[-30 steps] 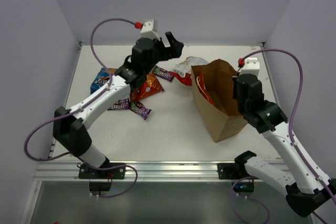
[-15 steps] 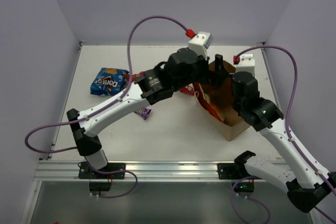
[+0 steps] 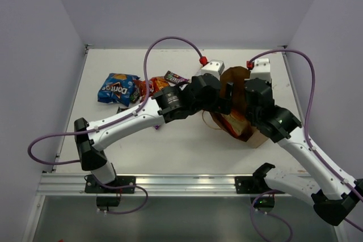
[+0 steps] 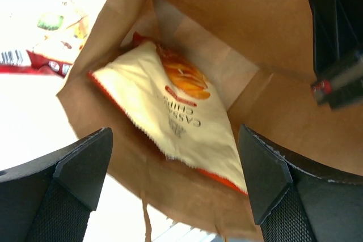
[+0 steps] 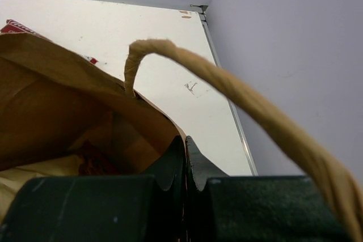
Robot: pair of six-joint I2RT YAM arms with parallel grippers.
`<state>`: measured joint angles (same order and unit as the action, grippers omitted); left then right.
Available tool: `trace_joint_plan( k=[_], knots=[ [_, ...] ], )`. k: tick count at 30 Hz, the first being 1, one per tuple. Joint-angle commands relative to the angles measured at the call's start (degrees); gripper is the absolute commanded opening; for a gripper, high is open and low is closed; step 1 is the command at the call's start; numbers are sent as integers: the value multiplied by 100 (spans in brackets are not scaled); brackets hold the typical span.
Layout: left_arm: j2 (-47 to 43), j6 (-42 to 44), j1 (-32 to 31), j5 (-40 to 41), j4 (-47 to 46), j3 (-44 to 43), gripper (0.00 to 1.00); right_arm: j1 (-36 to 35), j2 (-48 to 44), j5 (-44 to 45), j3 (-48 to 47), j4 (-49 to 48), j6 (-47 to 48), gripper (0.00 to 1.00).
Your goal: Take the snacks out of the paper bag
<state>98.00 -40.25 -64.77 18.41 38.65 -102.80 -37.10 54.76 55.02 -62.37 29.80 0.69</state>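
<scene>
The paper bag (image 3: pixel 233 77) leans toward the left at the table's right, its mouth facing my left gripper (image 3: pixel 227 99). That gripper (image 4: pixel 176 188) stands open at the mouth, nothing between its fingers (image 4: pixel 76 177). Inside lies a cream-and-orange chip bag (image 4: pixel 176 103). My right gripper (image 5: pixel 185 147) is shut on the bag's rim (image 5: pixel 164 126), with the twisted handle (image 5: pixel 227 83) arching over it. On the table lie a blue Doritos bag (image 3: pixel 116 88), a red-orange chip bag (image 3: pixel 150 87) and a purple candy bar (image 3: pixel 176 77). A white-and-red packet (image 4: pixel 39 55) shows just outside the bag.
The left arm (image 3: pixel 130 120) stretches across the table's middle from its base at the near left. The right arm (image 3: pixel 300 151) runs along the right side. Lilac walls close in on the left, back and right. The right gripper's body (image 4: pixel 337 38) shows beside the bag.
My left arm has swung right from the snack pile to the bag's mouth, still open. The bag, held by my right gripper, has tipped over toward the left.
</scene>
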Motion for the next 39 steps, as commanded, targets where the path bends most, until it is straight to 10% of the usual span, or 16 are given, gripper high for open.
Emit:
trace_joint_plan(
  k=[1,30,33,39],
  knots=[
    [-527,-378,-71,347,28,129,98,-51,-27,421,23,-343,-25,0],
    [519,-1310,70,417,-613,885,90,-394,176,70,14,184,-1308,0],
    [580,-1328,96,549,-701,885,79,-394,114,-62,58,184,-1343,0],
    [370,-1249,149,672,-675,788,7,-386,70,-71,233,87,-1343,0]
  ],
)
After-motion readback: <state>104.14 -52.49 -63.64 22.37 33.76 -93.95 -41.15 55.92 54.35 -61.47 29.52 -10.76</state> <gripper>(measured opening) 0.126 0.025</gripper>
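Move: The cassava chips packet, the last snack in the paper bag, lies under the wide-open left hand, about 5 cm ahead, 5 cm right and 14 cm below. The bag rim, pinched by the right hand, is some 8 cm ahead and 9 cm right of the left hand, slightly higher. From the right hand, the packet is about 4 cm back, 5 cm left and 17 cm below. Left fingers dip about 10 cm into the bag, nearly shutting on the packet; right pulls its rim left. ##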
